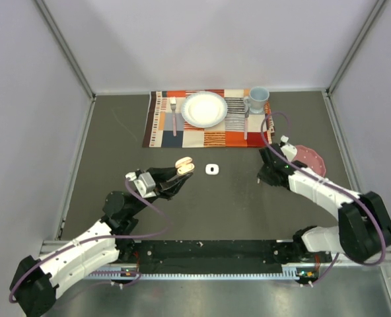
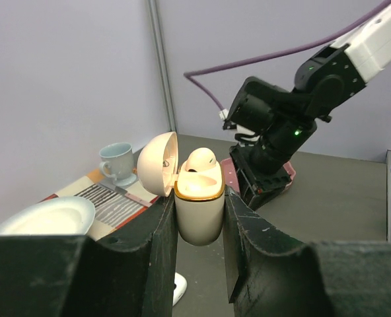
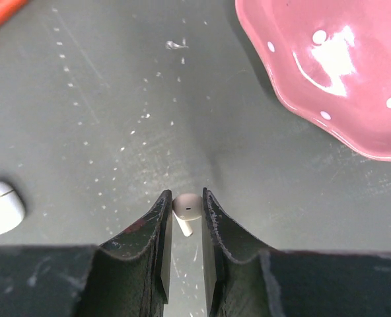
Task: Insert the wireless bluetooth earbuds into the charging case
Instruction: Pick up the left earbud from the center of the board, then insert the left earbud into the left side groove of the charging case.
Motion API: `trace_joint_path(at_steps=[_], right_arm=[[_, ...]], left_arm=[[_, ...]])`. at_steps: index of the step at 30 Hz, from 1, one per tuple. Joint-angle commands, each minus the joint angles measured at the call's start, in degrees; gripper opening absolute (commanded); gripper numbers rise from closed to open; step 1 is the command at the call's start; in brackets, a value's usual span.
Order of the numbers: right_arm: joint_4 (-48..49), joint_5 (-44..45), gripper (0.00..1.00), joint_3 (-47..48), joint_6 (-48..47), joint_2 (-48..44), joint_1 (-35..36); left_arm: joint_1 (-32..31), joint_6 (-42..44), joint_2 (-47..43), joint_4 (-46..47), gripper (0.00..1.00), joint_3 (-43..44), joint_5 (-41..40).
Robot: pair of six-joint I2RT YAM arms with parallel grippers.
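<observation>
My left gripper is shut on the cream charging case, held upright above the table left of centre. Its lid is swung open, and one white earbud sits in a slot. By the pink plate on the right, my right gripper is down at the table. It is shut on another small white earbud, whose stem points back between the fingers.
A small white rounded-square case lies on the table between the arms. A pink dotted plate sits just right of the right gripper. At the back, a striped placemat carries a white plate, cutlery and a blue cup.
</observation>
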Motion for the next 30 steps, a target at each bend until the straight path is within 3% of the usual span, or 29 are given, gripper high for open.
trace_joint_path(at_steps=[1, 14, 22, 30], right_arm=[[6.77, 0.64, 0.00, -2.78, -2.98, -7.70, 0.74], [15.47, 6.70, 0.00, -6.11, -11.58, -26.07, 9.88], [27.06, 3.63, 0.00, -8.76, -18.09, -35.65, 13.48], [34.46, -4.19, 0.00, -8.32, -22.31, -36.19, 14.89]], left_arm=[[-0.08, 0.58, 0.44, 2.53, 0.00, 0.85, -0.71], [-0.08, -0.57, 1.32, 4.29, 0.00, 0.58, -1.67], [-0.08, -0.92, 1.85, 4.99, 0.00, 0.67, -2.03], [-0.08, -0.92, 2.73, 5.17, 0.00, 0.85, -2.11]])
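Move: My right hand already pinches the left earbud a few centimetres off the board. The open charging case it is meant for sits about 25 cm above this hand, some 27 cm to its left and 10 cm nearer the base. On the board, 3 to 4 cm below, the pink plate lies about 7 cm ahead and 17 cm right, the closed white case about 5 cm ahead and 18 cm left. My left hand has the charging case in its fingers. I lift the earbud away from the board with my right hand, about 20 cm almost straight up, drifting some 6 cm left towards the charging case. Meanwhile my wrist tips up nearly 50 degrees and swings counter-clockwise, so the fingers go from pointing steeply down to almost level, forward and left. My fingers keep their pinch. ##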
